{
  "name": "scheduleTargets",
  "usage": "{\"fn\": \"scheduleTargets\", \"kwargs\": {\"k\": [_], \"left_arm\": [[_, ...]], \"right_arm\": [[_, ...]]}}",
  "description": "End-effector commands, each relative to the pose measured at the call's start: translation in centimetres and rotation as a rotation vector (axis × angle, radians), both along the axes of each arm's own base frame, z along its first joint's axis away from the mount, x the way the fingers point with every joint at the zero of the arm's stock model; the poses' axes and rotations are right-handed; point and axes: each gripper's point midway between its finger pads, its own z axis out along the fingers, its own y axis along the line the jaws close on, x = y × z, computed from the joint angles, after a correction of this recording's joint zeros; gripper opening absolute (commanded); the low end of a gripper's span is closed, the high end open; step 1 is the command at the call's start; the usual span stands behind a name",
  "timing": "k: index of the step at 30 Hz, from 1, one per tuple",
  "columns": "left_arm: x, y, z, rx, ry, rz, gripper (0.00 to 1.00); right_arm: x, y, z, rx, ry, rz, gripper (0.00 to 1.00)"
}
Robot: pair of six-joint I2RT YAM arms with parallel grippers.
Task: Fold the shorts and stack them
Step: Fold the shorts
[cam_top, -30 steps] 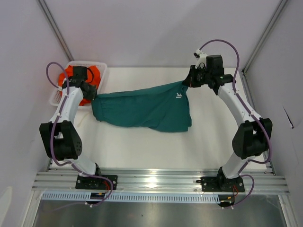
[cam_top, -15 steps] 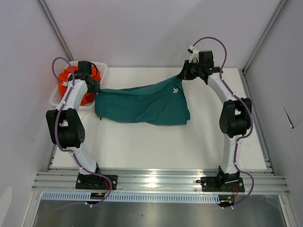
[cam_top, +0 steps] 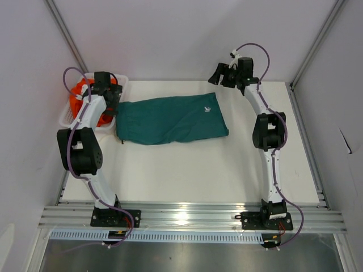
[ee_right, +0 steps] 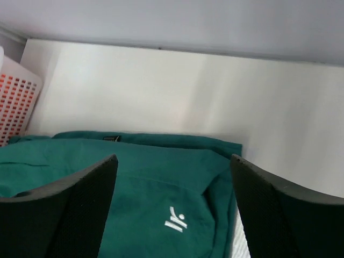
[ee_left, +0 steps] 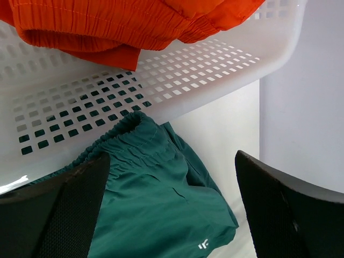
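The dark teal-green shorts [cam_top: 170, 119] lie folded flat across the back middle of the table, white logo [cam_top: 207, 110] up. The orange shorts [cam_top: 76, 97] sit bunched in the white mesh basket [cam_top: 122, 80] at the back left. My left gripper [cam_top: 113, 101] hangs open over the waistband end of the teal shorts [ee_left: 156, 215], beside the basket wall [ee_left: 188, 70], holding nothing. My right gripper [cam_top: 218, 73] stands open above and behind the logo end of the teal shorts [ee_right: 161, 177], also holding nothing. In the left wrist view the orange shorts [ee_left: 107, 27] lie within the basket rim.
The back wall rises just behind my right gripper. The basket [ee_right: 16, 102] stands against the left wall, touching the teal shorts' left end. An aluminium rail [cam_top: 187, 218] runs along the near table edge where both arm bases are bolted.
Both grippers have opened and let go of the teal shorts, which have settled flat on the table. Both arms have reached further toward the back.
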Motion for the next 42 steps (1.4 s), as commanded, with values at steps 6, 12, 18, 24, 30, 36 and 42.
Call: {"fn": "scheduleTargets", "kwargs": {"k": [6, 12, 18, 24, 30, 36, 42], "left_arm": [[-0.7, 1.0, 7.0, 0.142, -0.12, -0.064, 0.99], [-3.4, 1.1, 8.6, 0.211, -0.083, -0.109, 0.99], [-6.3, 0.6, 8.9, 0.249, -0.069, -0.163, 0.99], [-9.3, -3.4, 8.3, 0.283, -0.084, -0.264, 0.99], [-11.1, -6.3, 6.0, 0.301, -0.073, -0.322, 0.99], [-12.5, -6.2, 4.5, 0.319, -0.067, -0.326, 0.99], [-12.8, -6.2, 4.5, 0.33, -0.069, -0.328, 0.99]], "right_arm": [[-4.5, -3.9, 5.5, 0.009, 0.007, -0.07, 0.87], [-12.8, -2.7, 2.6, -0.042, 0.103, -0.047, 0.83], [-19.3, 1.8, 1.3, -0.06, 0.143, 0.045, 0.83], [-21.0, 7.6, 0.0, -0.003, 0.209, 0.116, 0.82], [-20.2, 9.3, -3.6, 0.072, 0.318, 0.098, 0.75], [-21.4, 5.5, -9.1, 0.117, 0.489, 0.013, 0.45], [-24.3, -2.9, -12.3, 0.147, 0.575, -0.185, 0.29]]}}
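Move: The near right corner of the shorts lies roughly 22 cm back of my right hand, some 3 cm to its right and 13 cm below. The far right corner is almost under that hand, about 2 cm back; the white logo is around 10 cm back and 5 cm left. From my left hand, the near left corner is about 12 cm back, 3 cm right and 15 cm down; the basket's middle is 12 cm left and 5 cm ahead. I draw my right hand back about 24 cm over the shorts, weaving right, then left, then right again, before dropping some 12 cm to the cloth by the near right corner, fingers tipping down about 30 degrees and closing over halfway. My open left hand lifts from beside the basket, swings back and right, then sinks again above the near left corner, turning clockwise. ##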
